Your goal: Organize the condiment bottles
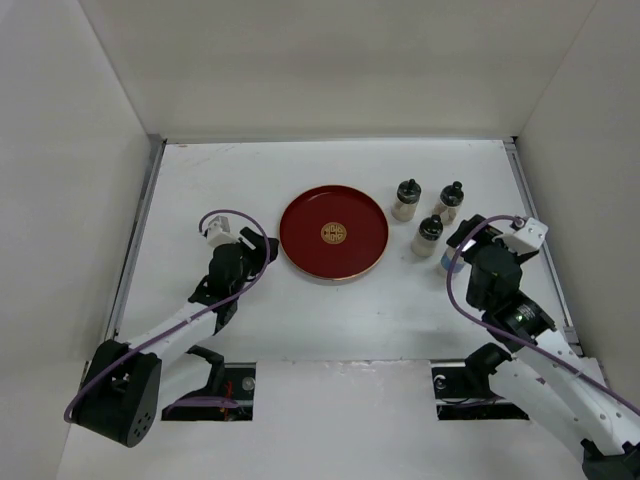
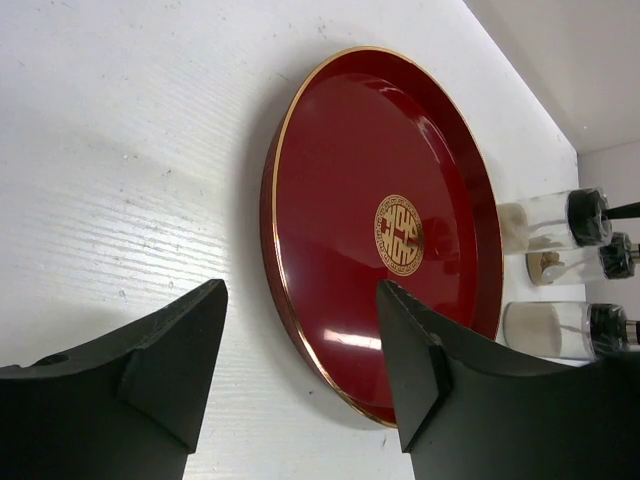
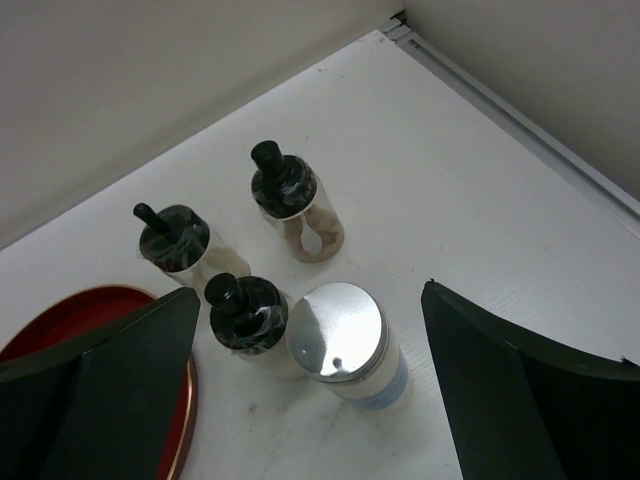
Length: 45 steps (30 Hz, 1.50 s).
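Three squat glass bottles with black knobbed caps stand right of the red tray [image 1: 333, 233]: one at the back left [image 1: 406, 199], one at the back right [image 1: 450, 202], one nearer [image 1: 428, 235]. A clear cylinder with a silvery lid [image 3: 338, 332] stands just beside the nearer bottle [image 3: 250, 320]. My right gripper [image 3: 308, 298] is open and empty, hovering above the cylinder and mostly hiding it in the top view. My left gripper [image 2: 302, 290] is open and empty, low over the table beside the tray's left rim [image 2: 275, 190].
The tray holds nothing and has a gold emblem [image 2: 398, 234] at its centre. White walls enclose the table, with a metal rail [image 1: 532, 220] along the right edge close to the bottles. Bare white table lies in front of the tray.
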{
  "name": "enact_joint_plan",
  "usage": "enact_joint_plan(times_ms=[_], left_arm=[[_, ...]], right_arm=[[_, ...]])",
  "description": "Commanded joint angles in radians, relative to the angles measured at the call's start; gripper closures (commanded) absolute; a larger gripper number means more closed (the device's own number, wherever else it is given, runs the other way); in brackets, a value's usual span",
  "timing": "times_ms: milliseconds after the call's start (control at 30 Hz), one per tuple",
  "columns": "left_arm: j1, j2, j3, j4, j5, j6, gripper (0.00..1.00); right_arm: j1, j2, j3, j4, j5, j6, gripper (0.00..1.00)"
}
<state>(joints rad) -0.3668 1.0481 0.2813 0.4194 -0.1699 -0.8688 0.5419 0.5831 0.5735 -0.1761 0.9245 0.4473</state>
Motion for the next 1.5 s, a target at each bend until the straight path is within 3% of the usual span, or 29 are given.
enact_joint_plan(times_ms=[0,333,700,967,1133,1267,1400,1467], left_arm=[[0.01,-0.023,0.009,0.045,0.006,-0.004,0.4],[0.016,-0.069,-0.025,0.081,-0.009,-0.007,0.41],[0.021,-0.011,-0.037,0.136,0.02,-0.035,0.41],[0.035,-0.056,-0.059,0.151,0.018,-0.039,0.41],[0.041,-0.075,-0.067,0.154,0.023,-0.044,0.41],[0.05,-0.083,-0.073,0.154,0.02,-0.048,0.41],[0.055,-0.091,-0.077,0.154,0.018,-0.053,0.41],[0.058,-0.083,-0.076,0.154,0.023,-0.053,0.41]], right_arm=[[-0.004,0.007,0.008,-0.017,0.0,-0.01,0.0],[-0.017,0.103,0.014,-0.008,-0.081,-0.009,0.04],[-0.133,0.273,0.017,0.076,-0.252,0.001,0.0],[-0.19,0.351,0.02,0.107,-0.25,0.031,0.0],[-0.208,0.371,0.012,0.099,-0.271,0.074,0.11],[-0.216,0.356,-0.003,0.093,-0.274,0.096,0.36],[-0.204,0.296,0.002,0.034,-0.254,0.097,0.51],[-0.172,0.238,0.011,-0.008,-0.24,0.103,0.53]])
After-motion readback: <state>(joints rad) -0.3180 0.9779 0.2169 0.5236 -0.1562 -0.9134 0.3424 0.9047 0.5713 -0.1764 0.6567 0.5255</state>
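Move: The silver-lidded jar stands about 5 cm ahead of the open right hand, roughly in line with it and some 12 cm below. From the jar, the nearest black-capped bottle is about 5 cm left and 4 cm farther out; the back right bottle is 13 cm farther out, and the far left bottle 13 cm farther and 11 cm left. From the left hand, the jar lies about 43 cm right and 4 cm back. Right hand sinks about 9 cm and forward 5, tipping down, then closes both fingers around the silver-lidded jar's top. ##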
